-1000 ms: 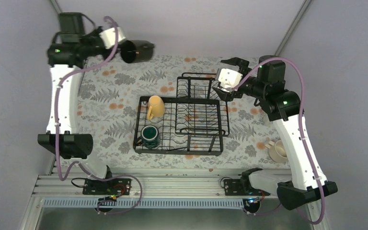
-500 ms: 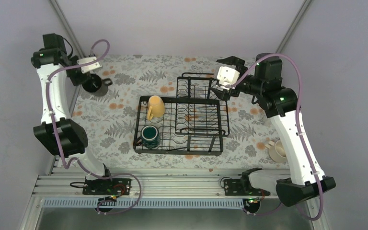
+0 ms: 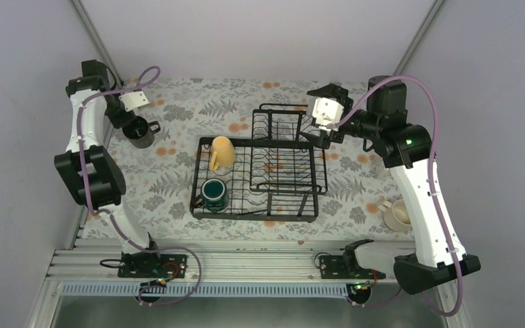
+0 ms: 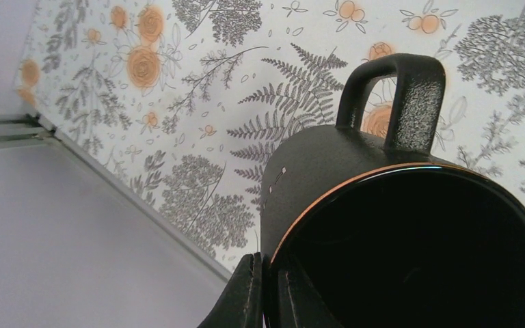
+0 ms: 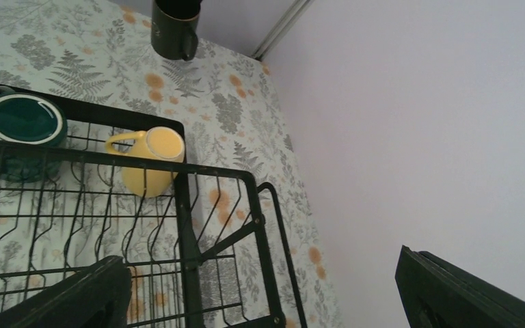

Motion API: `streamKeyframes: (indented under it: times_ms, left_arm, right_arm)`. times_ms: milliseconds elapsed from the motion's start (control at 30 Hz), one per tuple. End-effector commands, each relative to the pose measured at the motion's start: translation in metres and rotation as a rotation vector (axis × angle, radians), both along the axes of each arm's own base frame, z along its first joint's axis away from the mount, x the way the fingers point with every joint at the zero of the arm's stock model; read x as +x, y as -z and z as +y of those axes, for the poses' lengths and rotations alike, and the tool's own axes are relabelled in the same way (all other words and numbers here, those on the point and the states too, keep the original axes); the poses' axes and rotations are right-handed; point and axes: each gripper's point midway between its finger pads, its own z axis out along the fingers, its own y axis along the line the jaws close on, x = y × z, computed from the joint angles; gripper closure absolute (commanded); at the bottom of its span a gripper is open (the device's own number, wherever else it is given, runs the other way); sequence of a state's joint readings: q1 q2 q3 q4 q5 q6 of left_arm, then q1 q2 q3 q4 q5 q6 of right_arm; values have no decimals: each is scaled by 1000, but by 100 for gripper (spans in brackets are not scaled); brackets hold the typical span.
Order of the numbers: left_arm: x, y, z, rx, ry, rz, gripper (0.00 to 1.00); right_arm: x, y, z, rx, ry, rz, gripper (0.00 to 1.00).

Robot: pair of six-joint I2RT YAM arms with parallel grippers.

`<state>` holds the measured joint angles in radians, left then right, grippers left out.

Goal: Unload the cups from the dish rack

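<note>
My left gripper (image 3: 130, 116) is shut on the rim wall of the black mug (image 3: 140, 130), one finger inside and one outside. The mug hangs mouth-up, handle to the right, low over the far left of the cloth; whether it touches I cannot tell. In the left wrist view the black mug (image 4: 383, 225) fills the frame above my fingertips (image 4: 249, 294). The dish rack (image 3: 253, 217) holds a pale yellow mug (image 3: 221, 152) lying on its side and a teal mug (image 3: 214, 194). A cream mug (image 3: 396, 215) stands on the table at right. My right gripper (image 3: 312, 116) is open over the rack's raised basket (image 3: 280, 119).
The floral cloth (image 3: 178, 109) covers the table between grey walls. The right wrist view looks across the rack's frame (image 5: 181, 225) to the yellow mug (image 5: 152, 160), the teal mug (image 5: 20, 133) and the black mug (image 5: 174, 27). The wall stands close by the left arm.
My left arm has swung the black mug from high at the back, tipped sideways, down to the cloth's far left, now mouth-up. The right arm has hardly shifted.
</note>
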<state>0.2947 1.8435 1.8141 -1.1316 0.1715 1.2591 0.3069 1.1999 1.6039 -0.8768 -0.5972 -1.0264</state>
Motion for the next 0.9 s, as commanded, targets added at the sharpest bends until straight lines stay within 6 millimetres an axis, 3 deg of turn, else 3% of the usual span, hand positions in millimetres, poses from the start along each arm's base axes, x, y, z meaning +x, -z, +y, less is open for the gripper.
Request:
streamKeyframes:
  times_ms: [0, 200, 400, 767, 867]
  left_arm:
    - [28, 4, -4, -37, -44, -31, 98]
    - [43, 14, -18, -80, -38, -35, 98]
    - [44, 36, -18, -60, -50, 28, 98]
    - [50, 61, -3, -12, -89, 96, 98]
    - [61, 52, -2, -20, -112, 70, 88]
  right_arm:
    - [-10, 5, 7, 23, -46, 43, 0]
    - [-5, -3, 25, 17, -80, 79, 0]
    - [-2, -2, 43, -31, -93, 73, 0]
    - [1, -2, 40, -43, -63, 45, 0]
    - [-1, -1, 39, -45, -58, 48, 0]
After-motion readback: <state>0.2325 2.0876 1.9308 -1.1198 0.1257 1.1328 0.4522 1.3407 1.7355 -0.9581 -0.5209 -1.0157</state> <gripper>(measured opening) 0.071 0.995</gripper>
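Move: The dark cup is already held by its rim in the left hand. The bare table spot it is going to lies about 18 cm below that hand, 3 cm to the right and 1 cm farther out. From there, the yellow cup is some 25 cm to the right and 4 cm back of the left hand, the green cup about 23 cm right and 20 cm back. The yellow cup lies roughly 28 cm left, 8 cm ahead and 31 cm below the right hand. The dark cup, its rim still pinched by the left fingers, is lowered about 7 cm towards the tablecloth by the far left corner and carried some 4 cm forward, the descent pausing midway as the wrist tips slightly nearer to straight down. Meanwhile the open, empty right hand shifts about 4 cm left above the rack, towards the yellow cup. ##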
